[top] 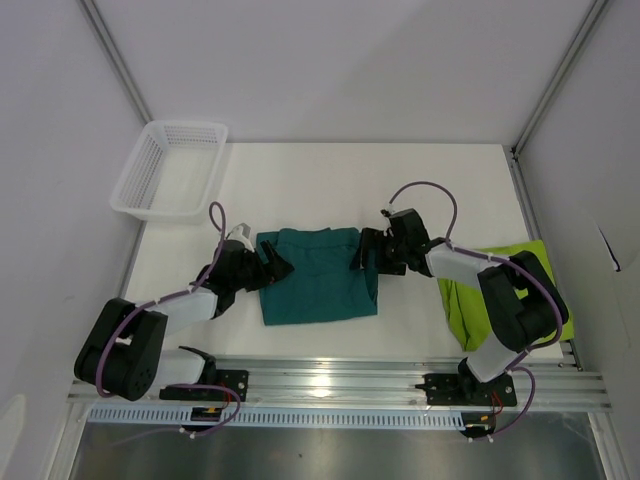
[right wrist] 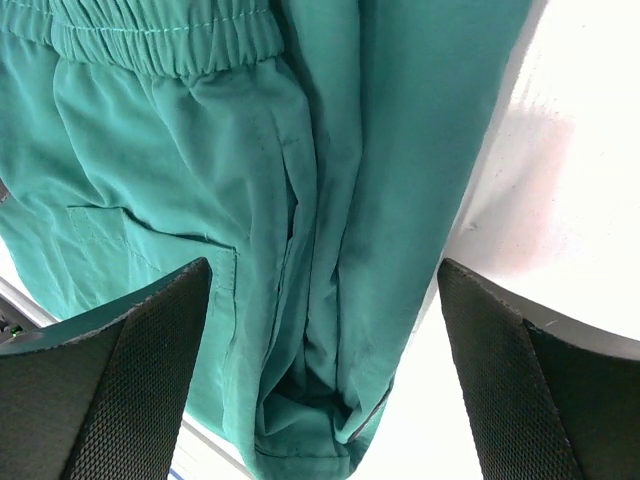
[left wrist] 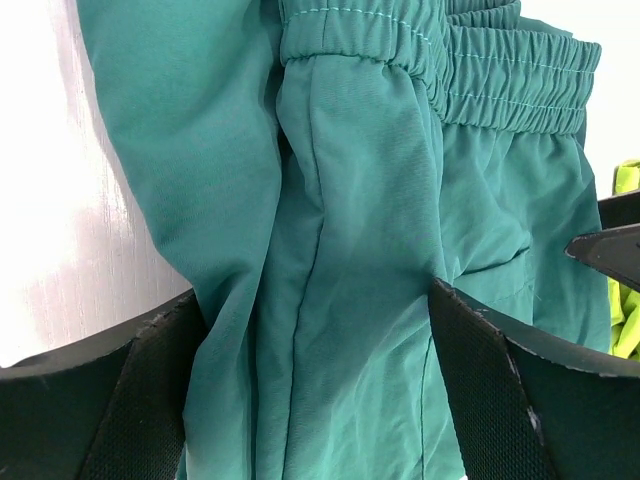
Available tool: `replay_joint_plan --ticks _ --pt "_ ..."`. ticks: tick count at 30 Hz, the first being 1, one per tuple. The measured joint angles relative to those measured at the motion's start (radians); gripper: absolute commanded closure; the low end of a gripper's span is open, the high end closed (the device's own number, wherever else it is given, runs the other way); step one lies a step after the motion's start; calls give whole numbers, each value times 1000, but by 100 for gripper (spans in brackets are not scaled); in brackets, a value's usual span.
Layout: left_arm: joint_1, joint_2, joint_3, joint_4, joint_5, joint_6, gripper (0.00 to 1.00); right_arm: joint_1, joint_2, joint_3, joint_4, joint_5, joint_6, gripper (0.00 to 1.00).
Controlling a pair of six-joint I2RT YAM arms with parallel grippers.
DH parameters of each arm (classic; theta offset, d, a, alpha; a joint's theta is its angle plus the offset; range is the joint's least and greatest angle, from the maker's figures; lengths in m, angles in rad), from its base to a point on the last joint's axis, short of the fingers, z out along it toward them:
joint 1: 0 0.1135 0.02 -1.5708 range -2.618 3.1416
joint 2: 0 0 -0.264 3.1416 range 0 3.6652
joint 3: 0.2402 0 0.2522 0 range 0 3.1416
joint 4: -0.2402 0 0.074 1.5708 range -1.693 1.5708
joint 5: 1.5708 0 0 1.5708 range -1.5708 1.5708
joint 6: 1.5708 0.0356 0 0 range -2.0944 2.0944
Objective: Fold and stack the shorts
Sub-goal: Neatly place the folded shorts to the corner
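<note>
The dark teal shorts [top: 318,285] lie folded flat at the table's middle. My left gripper [top: 276,264] is at their left edge and my right gripper [top: 364,254] at their right edge. In the left wrist view the teal shorts [left wrist: 360,230] fill the frame, and the left gripper [left wrist: 318,390] stands open, its fingers [left wrist: 140,400] spread wide over the cloth without clamping it. The right wrist view shows the shorts' folded side [right wrist: 320,220] under the open right gripper [right wrist: 325,370]. The lime green shorts [top: 458,308] lie at the right, partly under my right arm.
A white mesh basket [top: 168,168] stands at the table's far left corner. A metal rail [top: 330,380] runs along the near edge by the arm bases. Enclosure walls close in on both sides.
</note>
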Motion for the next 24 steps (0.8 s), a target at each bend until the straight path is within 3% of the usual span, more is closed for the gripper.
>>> replay_joint_plan --ticks 2,8,11,12,14,19,22,24 --pt "0 0 0 0 -1 0 10 -6 0 -2 3 -3 0 8" --pt "0 2 0 -8 -15 8 29 -25 18 -17 34 -47 2 42" --pt "0 18 -2 -8 -20 10 50 -29 43 -17 55 -72 16 56" --pt "1 25 -2 -5 -20 12 68 -29 49 -17 64 -81 18 58" --pt "0 41 -7 -3 -18 15 78 -28 61 -18 75 -95 25 65" --pt "-8 96 3 39 8 13 85 1 79 -9 71 -99 24 77" --pt "-25 136 33 51 8 6 100 22 86 15 45 -83 17 99" --pt "-33 149 44 54 6 5 100 24 86 30 15 -60 12 100"
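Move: Either side of the folded teal shorts, both open hands hover over the side edges they will pinch, each edge about 2 cm below: straight under the left hand, and roughly 1 cm left and 1 cm back of the right hand. The shorts' middle lies about 9 cm right of the left hand and 1 cm back. The white basket is about 23 cm ahead and 22 cm left of the left hand; the lime shorts are some 28 cm right of the right hand and 6 cm back. Sinking about 2 cm onto the two side edges of the teal shorts, both hands close from wide open to practically shut and pinch the cloth. While closing, the left hand first eases a touch left, then swings back right some 2 cm towards the shorts' middle; the right hand works about 2 cm left, also inward. ##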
